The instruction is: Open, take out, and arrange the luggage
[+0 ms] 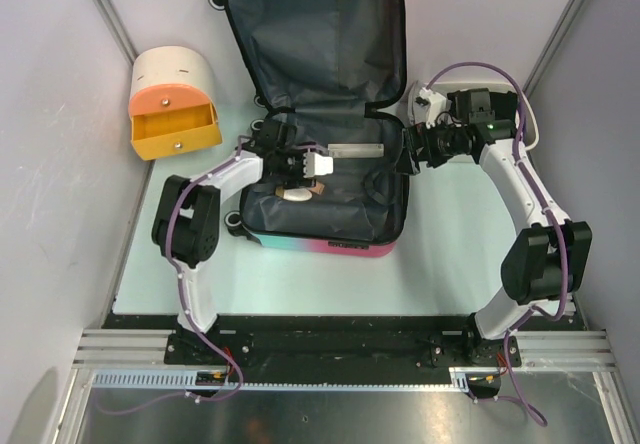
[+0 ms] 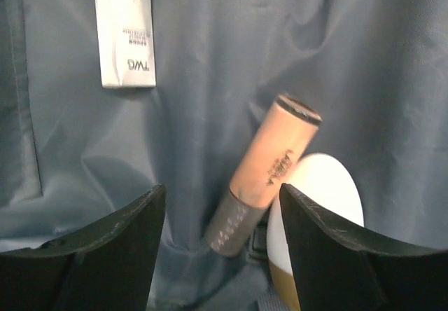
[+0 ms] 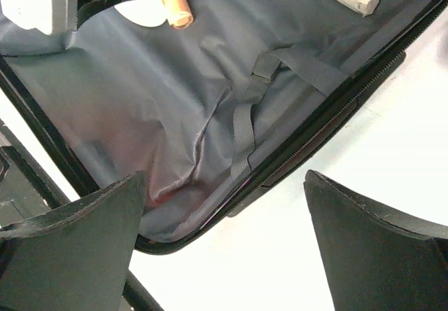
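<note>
The luggage [image 1: 320, 44] lies open on the table with its lid propped up at the back and dark grey lining showing in both halves. My left gripper [image 1: 300, 164] reaches into the lower half. In the left wrist view its jaws [image 2: 220, 192] stand apart around a peach tube with a grey cap [image 2: 269, 171]. A white oval object [image 2: 325, 185] lies beside the tube, partly behind the right finger. A long white box [image 2: 126, 31] lies farther in. My right gripper [image 1: 408, 151] hangs wide open over the luggage's right rim [image 3: 280, 164], holding nothing.
A cream-and-orange drawer box [image 1: 173, 104] stands at the back left with its drawer pulled out. A white basin [image 1: 528, 124] sits at the back right, mostly behind my right arm. Grey straps [image 3: 245, 115] cross the lining. Walls close in on both sides.
</note>
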Controlling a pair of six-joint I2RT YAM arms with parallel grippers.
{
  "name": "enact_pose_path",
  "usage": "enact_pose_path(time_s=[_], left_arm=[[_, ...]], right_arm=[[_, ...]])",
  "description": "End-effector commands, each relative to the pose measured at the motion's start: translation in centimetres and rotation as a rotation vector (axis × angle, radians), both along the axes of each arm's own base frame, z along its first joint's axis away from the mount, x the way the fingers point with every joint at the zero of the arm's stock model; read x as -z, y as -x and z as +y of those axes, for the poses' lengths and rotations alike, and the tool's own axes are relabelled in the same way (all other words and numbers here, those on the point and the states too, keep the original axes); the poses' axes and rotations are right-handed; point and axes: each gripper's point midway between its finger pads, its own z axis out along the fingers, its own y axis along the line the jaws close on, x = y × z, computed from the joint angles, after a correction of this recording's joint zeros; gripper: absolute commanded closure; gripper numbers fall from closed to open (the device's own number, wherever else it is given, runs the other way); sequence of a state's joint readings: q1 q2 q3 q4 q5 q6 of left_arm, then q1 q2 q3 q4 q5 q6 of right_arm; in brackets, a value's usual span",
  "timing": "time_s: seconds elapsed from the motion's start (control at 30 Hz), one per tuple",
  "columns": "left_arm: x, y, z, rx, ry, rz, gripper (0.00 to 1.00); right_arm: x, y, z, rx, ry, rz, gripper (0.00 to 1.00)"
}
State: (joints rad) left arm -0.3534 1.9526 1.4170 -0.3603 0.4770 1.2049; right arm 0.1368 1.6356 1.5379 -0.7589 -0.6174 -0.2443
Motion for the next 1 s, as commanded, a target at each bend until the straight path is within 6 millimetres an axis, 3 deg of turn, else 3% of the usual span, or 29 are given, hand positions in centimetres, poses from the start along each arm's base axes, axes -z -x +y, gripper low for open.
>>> enact_pose_path(time_s=[0.0, 0.37, 0.47, 0.63, 0.77, 0.83, 0.97], left_arm=[[0.5, -1.2, -2.3, 0.070, -0.032, -0.049, 0.31], [4.9, -1.4, -3.0, 0.121, -0.121, -0.030, 0.37], [4.6, -2.0, -3.4, 0.088, -0.095, -0.016, 0.44], [0.0, -3.2, -4.6, 0.036, -0.003, -0.050, 0.63], [-6.3, -3.1, -4.7, 0.006, 0.080, -0.119, 0.84], [-9.4, -2.5, -3.8, -0.014, 0.113, -0.154, 0.93], [-14.7, -1.6, -1.0, -0.085, 0.203, -0.190, 1.00]], right_arm=[[-1.4, 0.0, -0.7, 0.012, -0.007, -0.044, 0.00], [-1.0, -0.7, -1.3, 0.032, -0.006, -0.038, 0.00], [-0.8, -0.8, -1.2, 0.032, -0.010, -0.034, 0.00], [-1.0, -0.9, -1.1, 0.026, -0.015, -0.036, 0.00], [-0.9, -1.2, -1.0, 0.025, -0.018, -0.033, 0.00], [-0.8, -1.3, -1.0, 0.024, -0.021, -0.029, 0.00], [-0.9, -1.4, -0.8, 0.019, -0.026, -0.032, 0.00]])
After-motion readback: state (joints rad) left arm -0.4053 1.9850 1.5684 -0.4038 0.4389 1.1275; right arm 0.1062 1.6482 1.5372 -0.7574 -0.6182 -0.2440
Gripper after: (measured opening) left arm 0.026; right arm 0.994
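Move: The brown tube lies in the open case about 4 cm right of the left gripper, level with it fore and aft, and some 5 cm below. The white oval bottle sits beside the tube, roughly 3 cm nearer the base and 1 cm right of the gripper. The white box is about 15 cm right and 7 cm ahead, equally low. From the right hand the tube lies some 19 cm left, 6 cm ahead and 17 cm down. Bring the left gripper down about 5 cm and some 3 cm to the right, towards the brown tube on the case floor. Hold it low briefly while closing the part-open fingers, then ease slightly forward and up as they shut almost fully. Finish by lifting quickly, about 8 cm from the lowest point, fingers empty. ##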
